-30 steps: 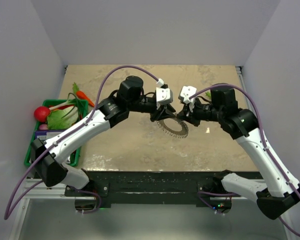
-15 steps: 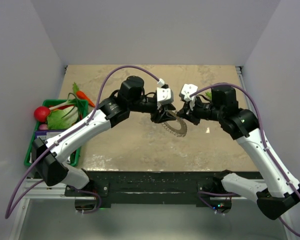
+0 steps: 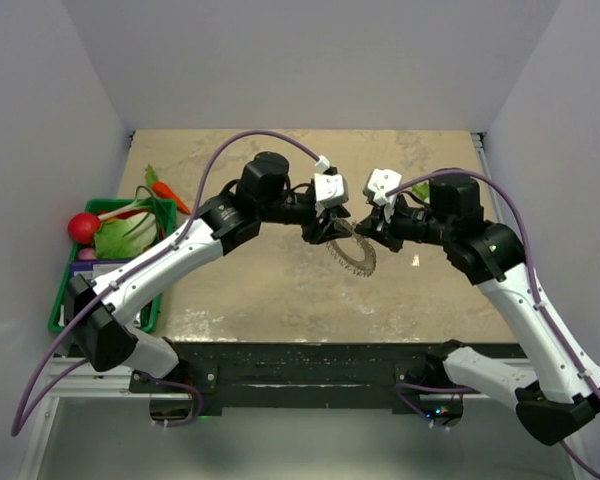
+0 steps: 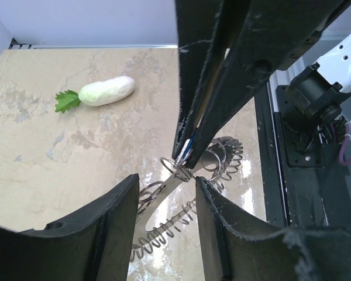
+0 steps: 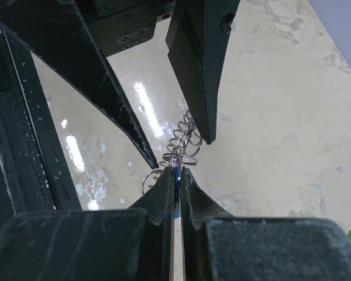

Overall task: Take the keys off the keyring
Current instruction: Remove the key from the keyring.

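Note:
The keyring [image 3: 356, 256], a wide grey coiled loop, sits mid-table between both grippers. In the left wrist view the keyring [image 4: 181, 202] passes between the spread fingers [image 4: 108, 231] of my left gripper [image 4: 165, 181], which is open and does not clamp it. My right gripper [image 5: 175, 171] is shut on the keys [image 5: 175, 174], a small one with a blue head, whose end sits among the keyring's coils [image 5: 186, 140]. From above, my left gripper [image 3: 325, 232] and right gripper [image 3: 366, 233] nearly meet. The blue key [image 4: 188, 151] shows at the right gripper's tips.
A white radish with green leaves [image 4: 105, 91] lies on the tabletop beyond the grippers. A green tray [image 3: 58, 300] holding vegetables stands at the table's left edge, with a carrot [image 3: 168, 193] beside it. White walls close in the table on three sides.
My left gripper's jaws have spread apart around the keyring. The right arm has barely moved, still gripping the key.

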Available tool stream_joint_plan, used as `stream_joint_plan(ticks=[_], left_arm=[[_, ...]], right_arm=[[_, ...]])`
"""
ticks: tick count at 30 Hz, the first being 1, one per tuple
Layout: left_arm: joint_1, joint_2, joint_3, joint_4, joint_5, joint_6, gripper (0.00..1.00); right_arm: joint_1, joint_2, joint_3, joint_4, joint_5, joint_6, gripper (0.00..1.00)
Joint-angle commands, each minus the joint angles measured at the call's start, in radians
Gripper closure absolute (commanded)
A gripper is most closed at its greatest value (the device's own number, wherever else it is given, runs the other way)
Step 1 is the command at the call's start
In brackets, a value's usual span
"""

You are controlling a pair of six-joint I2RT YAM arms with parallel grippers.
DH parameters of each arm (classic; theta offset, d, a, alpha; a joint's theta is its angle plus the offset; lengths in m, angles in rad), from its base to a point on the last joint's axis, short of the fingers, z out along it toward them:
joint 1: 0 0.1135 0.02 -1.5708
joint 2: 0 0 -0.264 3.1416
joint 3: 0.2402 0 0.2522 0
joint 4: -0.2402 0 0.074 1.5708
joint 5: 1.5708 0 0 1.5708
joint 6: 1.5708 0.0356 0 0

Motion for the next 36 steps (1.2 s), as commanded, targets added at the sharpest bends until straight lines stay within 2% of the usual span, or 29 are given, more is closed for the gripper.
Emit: stream_joint_plan(ticks=[1, 9, 14, 20, 28, 36], left_arm=[[-0.005, 0.011, 0.002, 0.039, -0.045, -0.017, 0.51], [-0.005, -0.009, 0.011, 0.004, 0.027, 0.019, 0.45], [-0.002, -0.041, 0.042, -0.057, 0.101, 0.074, 0.43], [0.024, -0.090, 0.082, -0.128, 0.183, 0.133, 0.39], [0.119, -0.138, 0.107, -0.148, 0.171, 0.171, 0.31], [0.133, -0.095, 0.082, -0.103, 0.024, 0.211, 0.27]], right_arm=[[-0.002, -0.028, 0.052, 0.049, -0.037, 0.013, 1.00], [-0.002, -0.032, 0.064, 0.006, -0.021, -0.055, 1.00], [-0.002, -0.039, 0.058, 0.008, 0.038, -0.105, 1.00], [-0.002, -0.039, 0.069, -0.018, 0.023, -0.185, 1.00], [-0.002, -0.022, 0.148, -0.161, -0.086, -0.417, 1.00], [-0.002, 0.036, 0.263, -0.400, -0.225, -0.627, 1.00]])
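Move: The blue-tagged key, already pinched in the right fingers and so at that hand's own point, lies about 2 cm to the right of the half-open left hand, roughly 1 cm back and 1 cm higher. The big keyring hangs beneath, its middle some 3 cm back, 1 cm to the right and 5 cm below the left hand; from the right hand it is about 3 cm back, 1 cm left and 6 cm down. Left hand shifts back, then retreats about 6 cm up and left, opening; right draws the pinched key back, up. ##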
